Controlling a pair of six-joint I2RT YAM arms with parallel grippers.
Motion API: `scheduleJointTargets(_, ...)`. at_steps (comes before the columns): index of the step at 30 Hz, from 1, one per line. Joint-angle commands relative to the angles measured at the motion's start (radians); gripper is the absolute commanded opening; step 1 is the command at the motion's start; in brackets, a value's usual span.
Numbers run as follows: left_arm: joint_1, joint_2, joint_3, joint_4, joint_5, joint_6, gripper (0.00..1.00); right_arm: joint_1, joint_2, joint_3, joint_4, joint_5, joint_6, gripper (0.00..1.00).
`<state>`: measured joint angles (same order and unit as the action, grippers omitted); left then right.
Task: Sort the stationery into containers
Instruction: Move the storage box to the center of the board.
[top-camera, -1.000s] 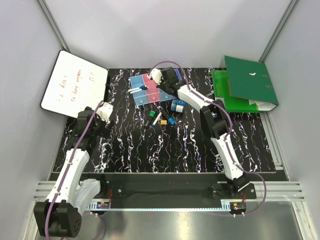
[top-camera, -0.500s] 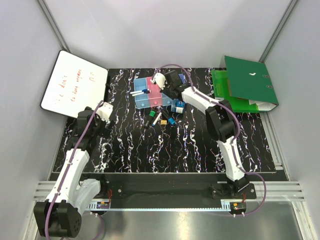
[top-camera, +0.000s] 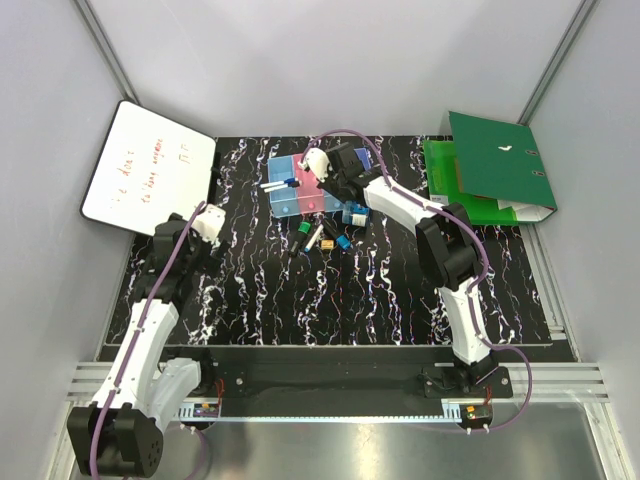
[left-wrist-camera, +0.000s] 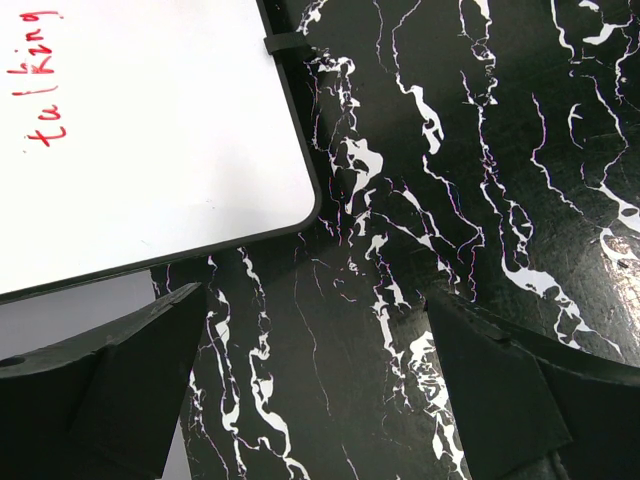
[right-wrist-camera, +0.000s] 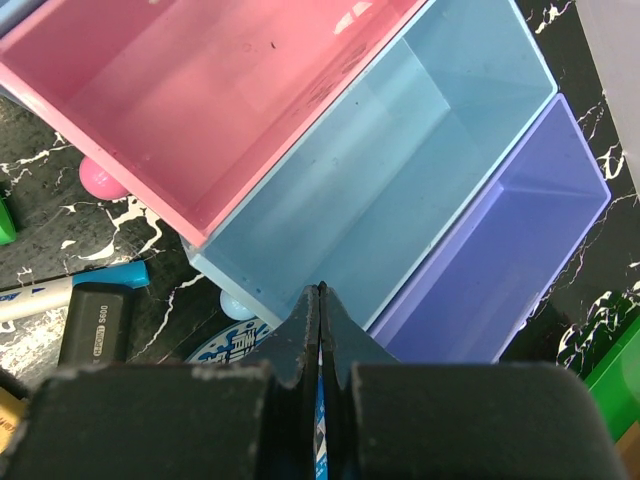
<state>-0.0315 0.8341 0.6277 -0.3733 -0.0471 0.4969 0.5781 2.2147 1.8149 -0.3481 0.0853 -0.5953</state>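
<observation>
The containers (top-camera: 298, 187) are a joined row of bins at the back of the mat. In the right wrist view they show as a pink bin (right-wrist-camera: 210, 90), a blue bin (right-wrist-camera: 400, 170) and a purple bin (right-wrist-camera: 500, 250), all three empty. White markers with blue caps (top-camera: 278, 183) lie in the left end bin. My right gripper (right-wrist-camera: 320, 292) is shut and empty, its tips over the blue bin's near wall, with the round blue roll (right-wrist-camera: 232, 347) just below. A green marker (top-camera: 300, 238), a white marker (top-camera: 314, 237) and small pieces (top-camera: 343, 242) lie loose on the mat. My left gripper (left-wrist-camera: 315, 330) stands open over bare mat.
The whiteboard (top-camera: 150, 165) with red writing leans at the back left, its corner (left-wrist-camera: 290, 200) just ahead of my left gripper. A green binder (top-camera: 495, 165) lies at the back right. A black marker (right-wrist-camera: 95, 322) and a blue-capped marker (right-wrist-camera: 70, 292) lie by the bins.
My right gripper has moved a little towards the front, over the bins, and the row of bins has turned slightly. The left arm has stayed still.
</observation>
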Motion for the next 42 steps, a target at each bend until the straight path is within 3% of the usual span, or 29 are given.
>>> scheduleJointTargets(1,-0.002,-0.024,0.004,0.03,0.009,-0.003,0.99,0.014,-0.046,-0.017,-0.028,-0.027,0.019,0.0)
scheduleJointTargets(35,-0.002,-0.012,0.004,0.037,0.019,0.008,0.99,0.046,-0.076,-0.066,-0.054,-0.03,0.058,0.0)
scheduleJointTargets(42,-0.004,0.029,0.007,0.102,0.067,0.029,0.99,0.045,-0.107,-0.037,-0.019,0.053,0.051,0.33)
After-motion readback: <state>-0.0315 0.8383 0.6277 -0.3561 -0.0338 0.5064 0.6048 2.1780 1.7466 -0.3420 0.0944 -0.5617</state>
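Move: The right hand's shut fingertips are already inside the blue compartment beside the pink one, just within its near wall; the storage box's middle lies about 7 cm ahead, 3 cm left and a little lower. The blue jar lies some 5 cm back and 5 cm right, the black block about 8 cm straight back, and the white marker about 10 cm back and 5 cm left. From the left hand, the box is roughly 25 cm ahead, 25 cm right and 8 cm lower. Still hooked inside the near wall of the blue compartment, the right hand's closed fingers first hold in place, then drag the storage box back towards the robot by about 2 cm, sinking about 1 cm as they go. The hand then stops, its angle hardly changed, and the fingers open about a fifth of their range inside the compartment. ##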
